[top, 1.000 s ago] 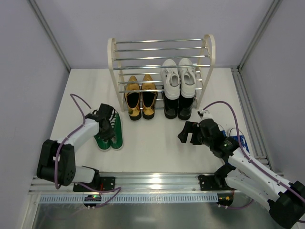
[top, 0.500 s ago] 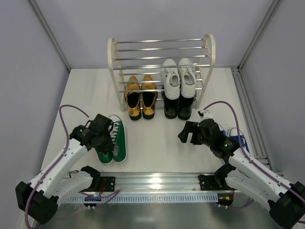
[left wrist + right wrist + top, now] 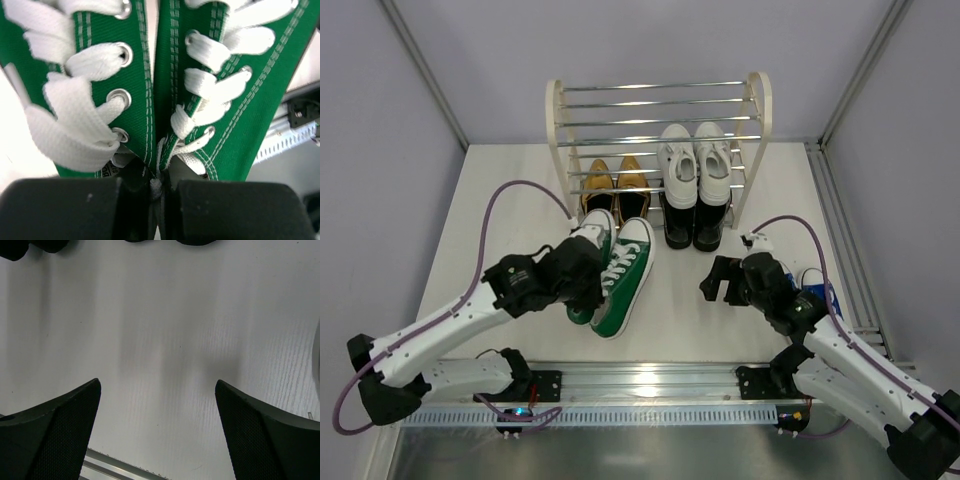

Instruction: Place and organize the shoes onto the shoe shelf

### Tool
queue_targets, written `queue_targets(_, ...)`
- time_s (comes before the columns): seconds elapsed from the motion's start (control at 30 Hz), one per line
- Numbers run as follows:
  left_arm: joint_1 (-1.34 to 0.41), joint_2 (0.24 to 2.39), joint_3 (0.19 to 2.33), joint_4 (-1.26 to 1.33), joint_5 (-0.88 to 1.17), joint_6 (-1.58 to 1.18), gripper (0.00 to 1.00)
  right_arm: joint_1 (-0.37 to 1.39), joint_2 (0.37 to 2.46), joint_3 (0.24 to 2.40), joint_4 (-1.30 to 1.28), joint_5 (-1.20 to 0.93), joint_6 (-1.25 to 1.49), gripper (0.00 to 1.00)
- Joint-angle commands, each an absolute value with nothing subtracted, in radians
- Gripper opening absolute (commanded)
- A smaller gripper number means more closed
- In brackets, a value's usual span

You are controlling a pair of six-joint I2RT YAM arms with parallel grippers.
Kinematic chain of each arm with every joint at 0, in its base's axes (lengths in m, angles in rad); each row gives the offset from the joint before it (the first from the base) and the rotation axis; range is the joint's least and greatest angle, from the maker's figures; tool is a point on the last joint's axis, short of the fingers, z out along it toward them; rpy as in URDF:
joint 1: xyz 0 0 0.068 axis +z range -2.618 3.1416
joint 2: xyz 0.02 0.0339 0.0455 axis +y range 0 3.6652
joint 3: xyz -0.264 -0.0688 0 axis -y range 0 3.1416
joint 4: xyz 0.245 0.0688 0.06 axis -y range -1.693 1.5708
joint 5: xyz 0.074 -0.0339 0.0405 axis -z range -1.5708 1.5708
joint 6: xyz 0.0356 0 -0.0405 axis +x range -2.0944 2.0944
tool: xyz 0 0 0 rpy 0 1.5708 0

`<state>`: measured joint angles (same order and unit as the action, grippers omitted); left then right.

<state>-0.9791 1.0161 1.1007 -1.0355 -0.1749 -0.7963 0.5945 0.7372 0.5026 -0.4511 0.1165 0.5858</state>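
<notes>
My left gripper [image 3: 584, 282] is shut on the pair of green canvas sneakers [image 3: 623, 272], pinching their two inner collars together [image 3: 159, 185]. The pair hangs tilted above the table, just in front of the shoe shelf [image 3: 558, 130]. Their white laces [image 3: 75, 107] fill the left wrist view. Gold loafers [image 3: 632, 178] sit low in the shelf's left half, partly hidden behind the green pair. White sneakers [image 3: 695, 158] rest on a tier at the right, with black dress shoes [image 3: 694, 226] below them. My right gripper [image 3: 720, 283] is open over bare table [image 3: 157, 390]. A blue sneaker [image 3: 817, 286] peeks out behind the right arm.
The shelf's top chrome rods [image 3: 660, 100] carry nothing. A metal rail [image 3: 650, 378] runs along the near table edge, also seen at the bottom of the right wrist view. Grey walls close in the table on the left, right and back.
The left arm has lifted the green sneakers off the table's left side and swung them right, toward the shelf front. The right arm has barely shifted.
</notes>
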Motion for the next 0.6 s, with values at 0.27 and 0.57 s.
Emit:
queue_targets(0.27,-0.956,1.187,1.45,-0.894,-0.416,-0.462,0.0,0.6,0.68,0.535,-0.512,0.184,0.601,0.95)
queue_targets(0.57,-0.799,1.342,1.581,-0.874,-0.293,-0.396,0.0,0.601,0.666,0.543,-0.517,0.187,0.584,0.96)
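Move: The left hand holds the green shoes; the empty shelf tier above the gold shoes lies about 25 cm ahead, 4 cm right and slightly below. The gold shoes are 24 cm ahead, 4 cm right, 14 cm down; the white shoes stand on the tier 26 cm ahead and 20 cm right, near hand height. From the right hand, that empty spot is roughly 19 cm ahead, 23 cm left and 7 cm up. The left hand carries the pinched green shoes about 10 cm forward and 6 up towards the empty tier. ##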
